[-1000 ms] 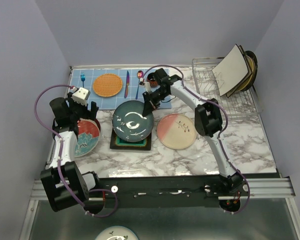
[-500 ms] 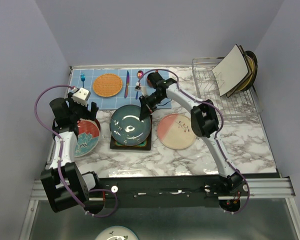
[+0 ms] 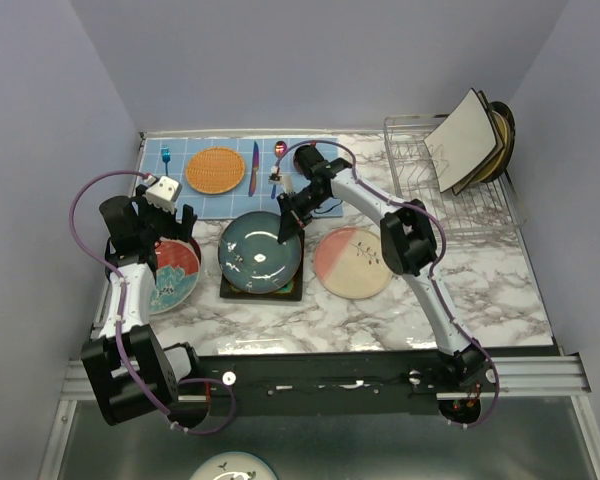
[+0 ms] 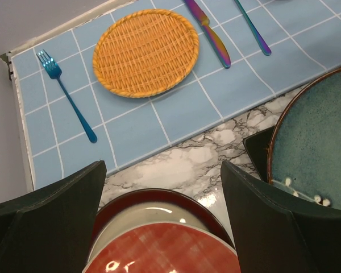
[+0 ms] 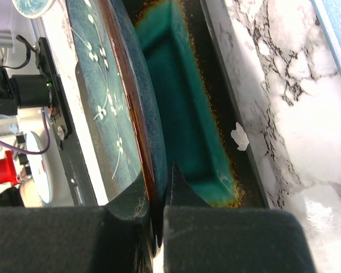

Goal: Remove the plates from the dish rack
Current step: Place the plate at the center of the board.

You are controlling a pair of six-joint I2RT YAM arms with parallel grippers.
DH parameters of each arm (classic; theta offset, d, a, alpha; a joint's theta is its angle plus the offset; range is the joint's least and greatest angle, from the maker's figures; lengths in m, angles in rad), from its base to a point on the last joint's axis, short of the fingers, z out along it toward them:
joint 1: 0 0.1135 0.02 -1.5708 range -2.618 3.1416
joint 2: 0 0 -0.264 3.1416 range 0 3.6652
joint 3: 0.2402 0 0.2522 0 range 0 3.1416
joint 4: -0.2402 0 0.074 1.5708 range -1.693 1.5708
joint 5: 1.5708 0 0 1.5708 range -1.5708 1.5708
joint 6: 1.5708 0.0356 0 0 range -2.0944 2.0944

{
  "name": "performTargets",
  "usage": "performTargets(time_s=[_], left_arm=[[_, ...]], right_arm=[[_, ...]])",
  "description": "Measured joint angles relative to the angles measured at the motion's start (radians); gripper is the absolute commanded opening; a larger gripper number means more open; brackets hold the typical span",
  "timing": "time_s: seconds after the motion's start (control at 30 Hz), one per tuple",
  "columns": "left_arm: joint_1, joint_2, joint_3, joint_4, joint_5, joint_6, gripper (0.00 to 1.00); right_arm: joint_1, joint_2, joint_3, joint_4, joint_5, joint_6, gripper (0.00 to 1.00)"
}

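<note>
The silver wire dish rack [image 3: 435, 185] stands at the back right, with a cream square plate [image 3: 467, 140] and darker plates [image 3: 501, 124] leaning in it. My right gripper [image 3: 285, 228] is shut on the far rim of a round dark grey-blue plate [image 3: 258, 250], which is tilted low over a square teal plate [image 3: 263, 290]. The right wrist view shows that rim [image 5: 150, 142] pinched in the right gripper [image 5: 159, 196], above the square teal plate [image 5: 184, 102]. A pink-and-cream plate [image 3: 352, 262] lies to the right. My left gripper [image 4: 162, 170] hangs open over a red plate [image 4: 165, 250] stacked on others [image 3: 170, 275].
A blue tiled placemat [image 3: 205, 190] at the back left carries an orange woven mat [image 3: 215, 169], a fork [image 3: 166, 158], a knife [image 3: 253, 168] and a spoon [image 3: 278, 160]. Walls close in the table on three sides. Another plate [image 3: 230, 467] lies below the near edge.
My right gripper has moved left and down with the grey-blue plate, which now lies flatter over the square teal plate. The left arm has not moved.
</note>
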Motion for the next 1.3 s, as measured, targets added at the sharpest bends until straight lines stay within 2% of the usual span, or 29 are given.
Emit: performTargets(time_s=[0.23,0.93,1.3], left_arm=[[0.000,0.000,-0.004,0.000,0.000,0.008,0.91],[0.000,-0.036,-0.024,-0.018,0.001,0.041,0.91],[0.000,-0.036,-0.027,-0.023,0.002,0.045,0.91]], right_arm=[[-0.001,0.000,-0.008,0.003,0.008,0.016,0.11],[-0.001,0.000,-0.011,-0.016,0.096,0.040,0.31],[0.000,-0.001,-0.025,-0.018,0.135,0.023,0.32]])
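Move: The right hand already pinches the blue-grey round plate by its right far rim. The green square plate it is being set on has its middle about 7 cm left, 7 cm back and 4 cm below. The pink-and-cream plate lies some 16 cm right and 7 cm back, the mug 19 cm ahead and 4 cm right, both a little lower. From the left hand the green plate is roughly 19 cm right, 12 cm back and 15 cm below. The right hand first eases its fingers open from the blue-grey plate's rim while staying nearly in place over the green square plate's right far side, sinking under 1 cm. Then, still opening to about a third, it lowers roughly 2 cm more and draws back about 1 cm to its own right, tipping the fingertips some 10 degrees further down so they stand loosely either side of the rim. ##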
